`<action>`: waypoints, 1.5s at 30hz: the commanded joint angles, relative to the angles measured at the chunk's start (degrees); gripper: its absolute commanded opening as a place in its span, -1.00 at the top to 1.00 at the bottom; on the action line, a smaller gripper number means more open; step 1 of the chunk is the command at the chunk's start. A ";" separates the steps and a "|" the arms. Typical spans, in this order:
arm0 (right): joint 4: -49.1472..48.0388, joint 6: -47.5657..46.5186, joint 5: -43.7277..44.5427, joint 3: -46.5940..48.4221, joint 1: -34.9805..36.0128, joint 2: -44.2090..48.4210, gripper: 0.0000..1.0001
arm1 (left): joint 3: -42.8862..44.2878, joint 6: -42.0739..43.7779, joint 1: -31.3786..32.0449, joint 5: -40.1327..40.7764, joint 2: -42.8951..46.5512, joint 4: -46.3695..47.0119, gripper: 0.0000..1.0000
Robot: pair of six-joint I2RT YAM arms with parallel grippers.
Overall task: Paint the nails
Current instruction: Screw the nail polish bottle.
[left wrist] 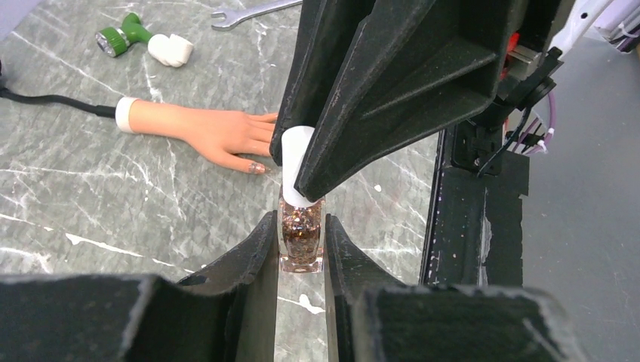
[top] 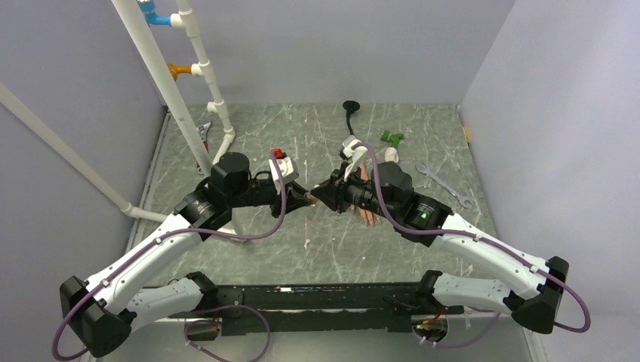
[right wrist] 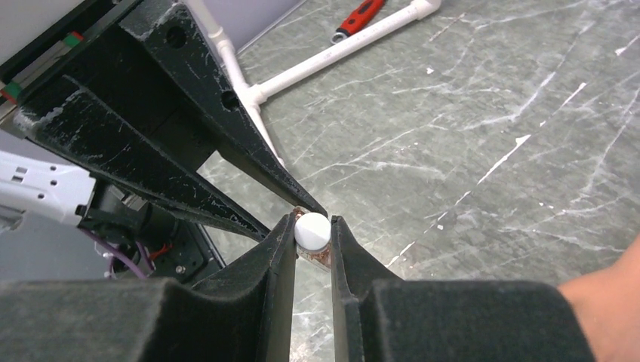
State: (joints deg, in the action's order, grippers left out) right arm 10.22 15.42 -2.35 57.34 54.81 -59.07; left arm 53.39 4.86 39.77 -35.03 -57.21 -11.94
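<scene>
My left gripper (left wrist: 300, 226) is shut on a small glass bottle (left wrist: 300, 240) of brown glitter polish, held above the table. My right gripper (right wrist: 312, 226) is shut on the bottle's white cap (right wrist: 312, 229), which sits on the bottle. In the top view the two grippers meet tip to tip, left gripper (top: 306, 197) and right gripper (top: 321, 194). The peach mannequin hand (left wrist: 204, 132) lies flat on the table to the right of the bottle, with a white cuff. One of its nails (left wrist: 256, 168) shows glittery polish; the other nails are hidden behind my right gripper.
A green-and-white fitting (left wrist: 143, 41) and a wrench (left wrist: 249, 11) lie beyond the hand. A black cable (left wrist: 45, 99) runs to the cuff. A white PVC pipe frame (top: 189, 90) stands at the back left, with a red-handled tool (right wrist: 361, 16) near it.
</scene>
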 commanded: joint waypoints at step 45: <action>9.97 -18.82 -14.62 3.60 4.78 11.07 -0.71 | 1.59 -0.37 0.15 -6.23 1.49 6.19 1.00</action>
State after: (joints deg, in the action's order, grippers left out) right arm 18.98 4.51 -9.96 61.12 59.51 -48.86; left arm 53.39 3.81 39.99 -36.80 -56.73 -8.93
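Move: Upright in the left hand's fingertips, the nail polish bottle has its middle about 4 cm below the right hand and 1 cm to its left; the right fingers already pinch its white cap. From the left hand, the cap is about 4 cm above and 1 cm right. The practice hand lies some 12 cm ahead of the right hand, 17 cm right and 19 cm below; the green lamp, about 26 cm ahead and 26 cm right, as low. Twisting the pinched cap slightly clockwise, not quite 10 degrees, the right hand then opens wide, lets go and withdraws about 6 cm back towards its base, rising some 5 cm and easing right, away from the bottle. While leaving it swings back counter-clockwise and its fingers tip up. The left hand keeps its grip on the bottle and lifts slightly. ##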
